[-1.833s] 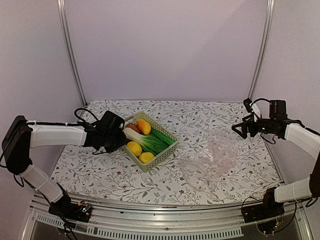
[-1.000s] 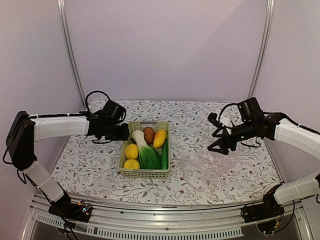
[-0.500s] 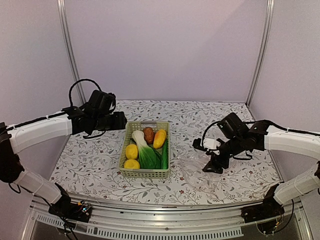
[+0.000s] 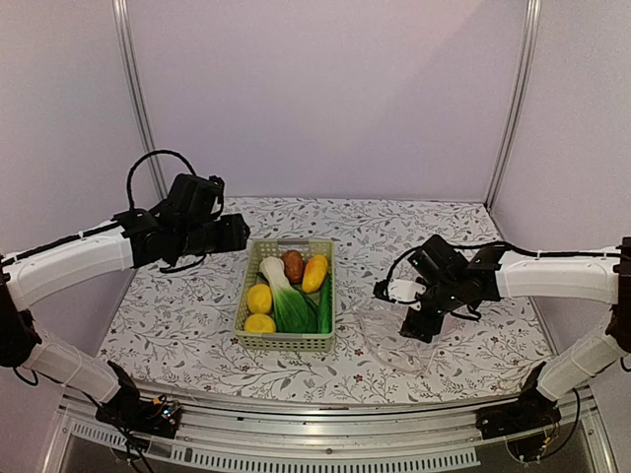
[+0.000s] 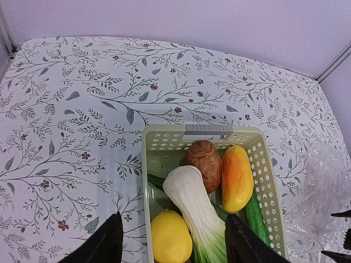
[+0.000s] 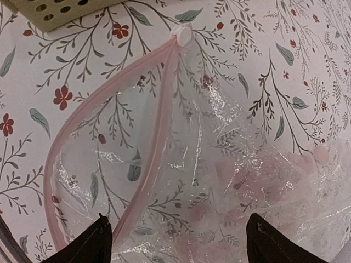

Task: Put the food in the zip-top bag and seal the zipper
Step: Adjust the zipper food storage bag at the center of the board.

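The food lies in a pale green lattice basket (image 4: pixel 286 341): a brown piece (image 5: pixel 203 164), an orange-yellow fruit (image 5: pixel 237 178), a lemon (image 5: pixel 170 238), a bok choy (image 5: pixel 197 211) and a cucumber (image 5: pixel 260 216). My left gripper (image 5: pixel 173 241) is open and empty, hovering above the basket's far left side (image 4: pixel 237 235). The clear zip-top bag (image 4: pixel 389 333) lies flat right of the basket. Its pink zipper strip (image 6: pixel 159 126) gapes open, with the slider (image 6: pixel 182 34) at the end near the basket. My right gripper (image 6: pixel 178 235) is open, low over the bag (image 4: pixel 419 320).
The basket's corner (image 6: pixel 55 11) lies close to the bag's slider end. The floral tablecloth (image 4: pixel 177 315) covers the table. Metal frame posts (image 4: pixel 138 108) stand at the back corners, and a rail (image 4: pixel 325 434) runs along the near edge.
The basket went from diagonal to straight, then stayed put. My left gripper drew back and rose above it. My right gripper swept left and down over the bag's mouth.
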Motion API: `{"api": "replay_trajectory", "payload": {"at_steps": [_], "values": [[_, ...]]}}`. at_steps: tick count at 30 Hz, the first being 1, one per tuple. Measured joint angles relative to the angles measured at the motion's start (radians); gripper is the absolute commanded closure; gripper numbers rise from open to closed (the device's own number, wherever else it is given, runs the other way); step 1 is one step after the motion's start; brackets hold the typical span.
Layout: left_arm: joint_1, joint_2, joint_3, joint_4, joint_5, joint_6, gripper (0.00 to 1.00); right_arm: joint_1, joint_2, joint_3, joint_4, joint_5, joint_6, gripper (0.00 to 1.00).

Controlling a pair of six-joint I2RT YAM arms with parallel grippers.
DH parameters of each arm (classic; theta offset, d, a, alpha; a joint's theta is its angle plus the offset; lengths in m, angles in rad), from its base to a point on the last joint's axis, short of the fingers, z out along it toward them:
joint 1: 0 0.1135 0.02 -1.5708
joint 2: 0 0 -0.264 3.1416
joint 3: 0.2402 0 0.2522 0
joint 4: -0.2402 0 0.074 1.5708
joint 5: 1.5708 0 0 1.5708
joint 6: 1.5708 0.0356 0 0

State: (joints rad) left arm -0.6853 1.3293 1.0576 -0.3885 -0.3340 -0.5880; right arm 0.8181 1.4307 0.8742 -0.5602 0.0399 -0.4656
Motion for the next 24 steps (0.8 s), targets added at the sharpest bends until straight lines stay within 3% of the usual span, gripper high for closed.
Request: {"api": "replay_trajectory", "payload": {"at_steps": [7, 14, 24], "values": [[-0.017, 0.000, -0.016, 0.013, 0.006, -0.015, 0.38, -0.028, 0.027, -0.011, 0.076, 0.182, -0.009, 0.29], [-0.040, 0.000, -0.045, 0.042, 0.007, -0.018, 0.38, -0.224, 0.066, -0.006, 0.142, 0.237, -0.039, 0.35], [-0.055, 0.001, -0.049, 0.080, 0.007, -0.018, 0.40, -0.236, -0.044, 0.026, 0.138, 0.122, -0.011, 0.41]]}}
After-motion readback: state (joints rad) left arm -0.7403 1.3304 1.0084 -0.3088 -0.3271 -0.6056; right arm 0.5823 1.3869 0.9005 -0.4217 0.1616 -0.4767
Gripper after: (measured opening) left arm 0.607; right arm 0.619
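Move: The right hand hangs some 3 cm above the table over the bag's near part; the zip-top bag's middle lies about 4 cm ahead and 1 cm to its left. The zipper's slider is roughly 14 cm left and 8 cm ahead. The basket's middle sits about 30 cm left and 12 cm ahead, with the cucumber 22 cm left and 8 cm ahead. From the idle left hand, the bag is some 36 cm right, 8 cm back and 18 cm lower. With its fingertips low on the film, the right hand drags the zip-top bag forward and to the right, away from the basket, staying level for roughly 9 cm forward and 8 cm right. It then rises about 4 cm off the bag, easing 2 cm back left. Along the way the wrist swings some 15–20 degrees clockwise, the fingers tip a little more forward, and their gap narrows partway. The left hand drifts 2 cm right. ##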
